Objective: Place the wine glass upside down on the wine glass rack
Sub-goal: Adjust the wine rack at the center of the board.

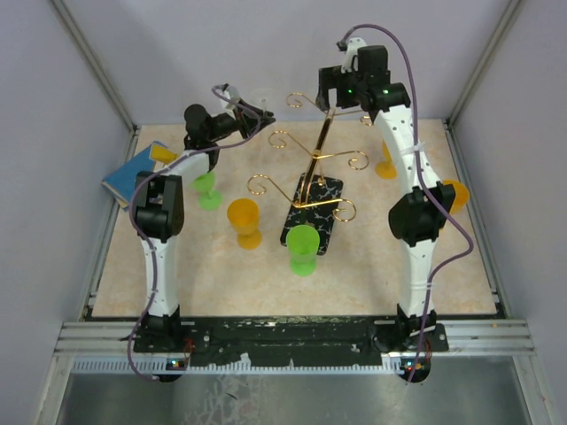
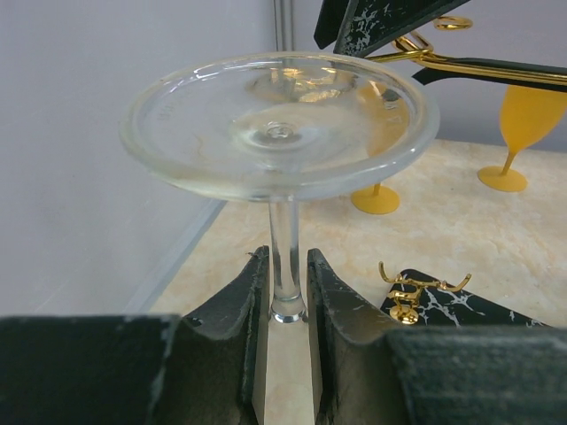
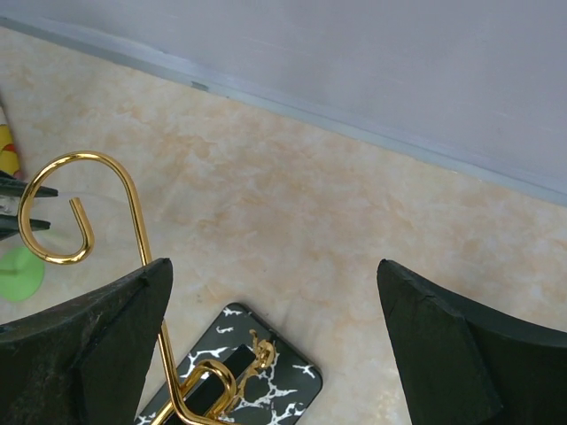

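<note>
A clear wine glass (image 2: 279,124) is held by its stem (image 2: 287,257), its round foot spreading wide beyond the fingertips; the bowl is hidden. My left gripper (image 2: 288,274) is shut on that stem. From above, the left gripper (image 1: 237,104) hangs over the table's back left, just left of the wine glass rack (image 1: 312,158), and the glass shows there only faintly. The rack's black marbled base (image 1: 323,190) lies mid-table. My right gripper (image 3: 273,266) stands open and holds nothing, high above the rack, with a gold scroll arm (image 3: 53,212) beside its left finger.
A green plastic goblet (image 1: 303,248) stands at the near end of the rack base. An orange one (image 1: 244,221) and a green one (image 1: 206,190) are to the left, with two orange ones (image 1: 385,164) (image 1: 456,190) on the right. A blue book (image 1: 133,173) lies at the left edge.
</note>
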Robot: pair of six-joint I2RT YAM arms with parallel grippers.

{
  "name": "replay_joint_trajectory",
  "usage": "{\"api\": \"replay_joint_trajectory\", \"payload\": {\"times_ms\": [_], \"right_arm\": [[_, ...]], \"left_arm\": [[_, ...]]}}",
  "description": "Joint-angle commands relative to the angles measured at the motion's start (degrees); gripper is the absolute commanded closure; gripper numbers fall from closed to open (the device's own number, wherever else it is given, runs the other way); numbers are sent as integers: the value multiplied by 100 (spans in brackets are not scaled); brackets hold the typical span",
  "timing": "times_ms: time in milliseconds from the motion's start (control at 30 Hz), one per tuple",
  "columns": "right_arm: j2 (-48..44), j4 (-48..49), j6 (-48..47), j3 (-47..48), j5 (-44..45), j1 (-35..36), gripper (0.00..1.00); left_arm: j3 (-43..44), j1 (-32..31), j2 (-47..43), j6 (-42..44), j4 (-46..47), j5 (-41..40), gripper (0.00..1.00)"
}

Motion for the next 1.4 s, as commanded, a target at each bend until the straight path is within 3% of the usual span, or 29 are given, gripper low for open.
{"api": "replay_joint_trajectory", "payload": {"times_ms": [0, 333, 667, 967, 1367], "right_arm": [[68, 43, -90, 203, -572, 278, 1], [93, 137, -156, 213, -876, 345, 1], [-188, 546, -66, 47, 521, 343, 1], [-1353, 2719, -90, -1807, 1293, 338, 1], [-1127, 2617, -325, -1461, 1628, 345, 1]], "left_arm": [[-201, 115, -531, 180, 132, 73, 100], [-344, 73, -710, -26, 167, 451, 100], [-443, -199, -741, 182, -248, 757, 100], [321, -417, -188, 78, -196, 624, 100], [957, -541, 318, 349, -764, 471, 100]]}}
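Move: My left hand still holds the clear wine glass upside down; the rack's top-left hook lies about 8 cm to its right, 3 cm ahead and 3 cm up, with the middle-left hook some 4 cm right, 6 cm back and 5 cm down. The rack's top end is roughly 3 cm back from my right hand, level sideways and 5 cm below. From there the top-left hook is about 10 cm left and 1 cm ahead, the top-right hook 10 cm right and 5 cm back. With my right hand, fingers wide open, I keep nudging the rack's top end about 3 cm left, then ease back right past the start and lift nearly 4 cm clear, tipping the fingers up 15 degrees. My left hand keeps its grip on the glass, swings back about 4 cm, then goes right towards the top-left hook and slightly forward again, ending about 5 cm to the right and turned some 10 degrees clockwise. ##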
